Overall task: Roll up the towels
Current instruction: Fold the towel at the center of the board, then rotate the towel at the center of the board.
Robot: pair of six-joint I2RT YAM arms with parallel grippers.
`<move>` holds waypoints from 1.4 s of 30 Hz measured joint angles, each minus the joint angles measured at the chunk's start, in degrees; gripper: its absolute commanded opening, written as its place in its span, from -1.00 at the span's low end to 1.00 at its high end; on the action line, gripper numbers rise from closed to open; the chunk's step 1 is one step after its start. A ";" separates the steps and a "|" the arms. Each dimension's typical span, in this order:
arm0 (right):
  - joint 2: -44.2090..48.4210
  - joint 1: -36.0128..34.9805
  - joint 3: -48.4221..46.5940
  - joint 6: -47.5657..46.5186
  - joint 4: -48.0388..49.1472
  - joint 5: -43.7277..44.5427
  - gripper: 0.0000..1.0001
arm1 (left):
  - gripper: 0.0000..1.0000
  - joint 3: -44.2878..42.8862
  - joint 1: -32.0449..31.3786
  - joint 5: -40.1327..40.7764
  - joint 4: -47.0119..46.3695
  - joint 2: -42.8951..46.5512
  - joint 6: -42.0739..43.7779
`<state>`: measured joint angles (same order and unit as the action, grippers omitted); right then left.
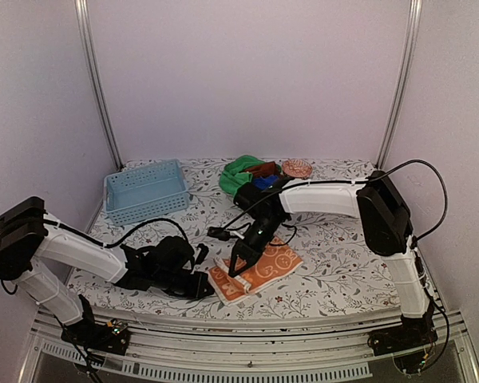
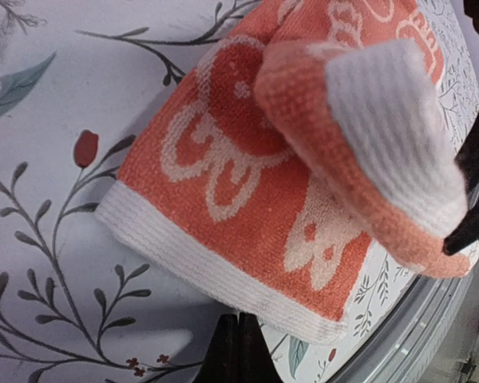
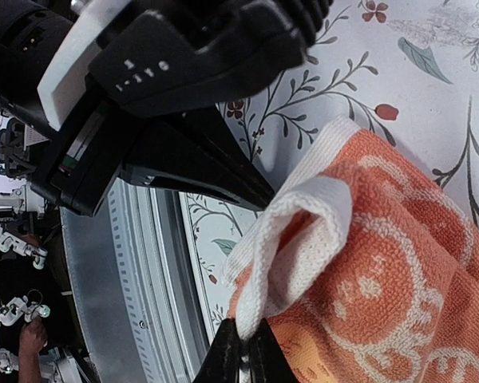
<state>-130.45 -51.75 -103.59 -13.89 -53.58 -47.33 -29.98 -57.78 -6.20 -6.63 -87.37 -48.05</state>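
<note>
The orange towel with cream pattern [image 1: 259, 270] lies at the table's front centre. My right gripper [image 1: 236, 268] is shut on its white hem and holds that corner lifted and folded over, as the right wrist view shows [image 3: 243, 355] on the towel [image 3: 383, 263]. My left gripper [image 1: 204, 285] is shut, its tips at the towel's near left edge; in the left wrist view [image 2: 239, 351] they sit just under the white hem of the towel [image 2: 247, 199], with no cloth seen between them. The green towel [image 1: 238, 172], deep blue towel [image 1: 262, 182] and rust-brown towel [image 1: 265, 168] are piled at the back.
A light blue slotted basket [image 1: 146, 190] stands at the back left. A small bowl [image 1: 297, 167] sits beside the towel pile. The table's metal front rail [image 3: 144, 271] runs close to the towel. The left arm's body [image 3: 184, 72] is right next to my right gripper.
</note>
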 measured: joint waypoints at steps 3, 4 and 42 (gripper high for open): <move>-0.66 -0.02 -0.76 0.13 -0.07 -0.26 -0.66 | -1.00 0.00 -0.07 0.02 0.00 0.02 -0.09; -0.90 -0.02 -1.05 0.22 -0.09 -0.50 -0.55 | -1.00 0.02 -0.09 0.07 -0.02 0.02 -0.15; 16.83 11.65 24.65 -9.51 14.95 17.49 -0.24 | -0.09 -4.90 7.39 -2.82 5.46 3.15 -2.91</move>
<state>-113.62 -40.10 -78.94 -23.40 -38.63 -29.85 -34.87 -50.39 -9.02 -1.17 -84.23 -50.96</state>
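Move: The right hand, hanging about 5 cm above the table, holds the orange towel's folded-over end; the towel's middle lies some 4 cm ahead and 6 cm to its right, and the blue towel about 42 cm ahead and 10 cm right. The closed left fingertips rest at the towel's left edge, with its middle about 6 cm ahead and 12 cm right, while the basket stands roughly 42 cm ahead and 26 cm left of them. Right lets go of the towel end, sweeping 13 cm right-forward over the towel; left lifts, half-opens, then advances, sinking. ##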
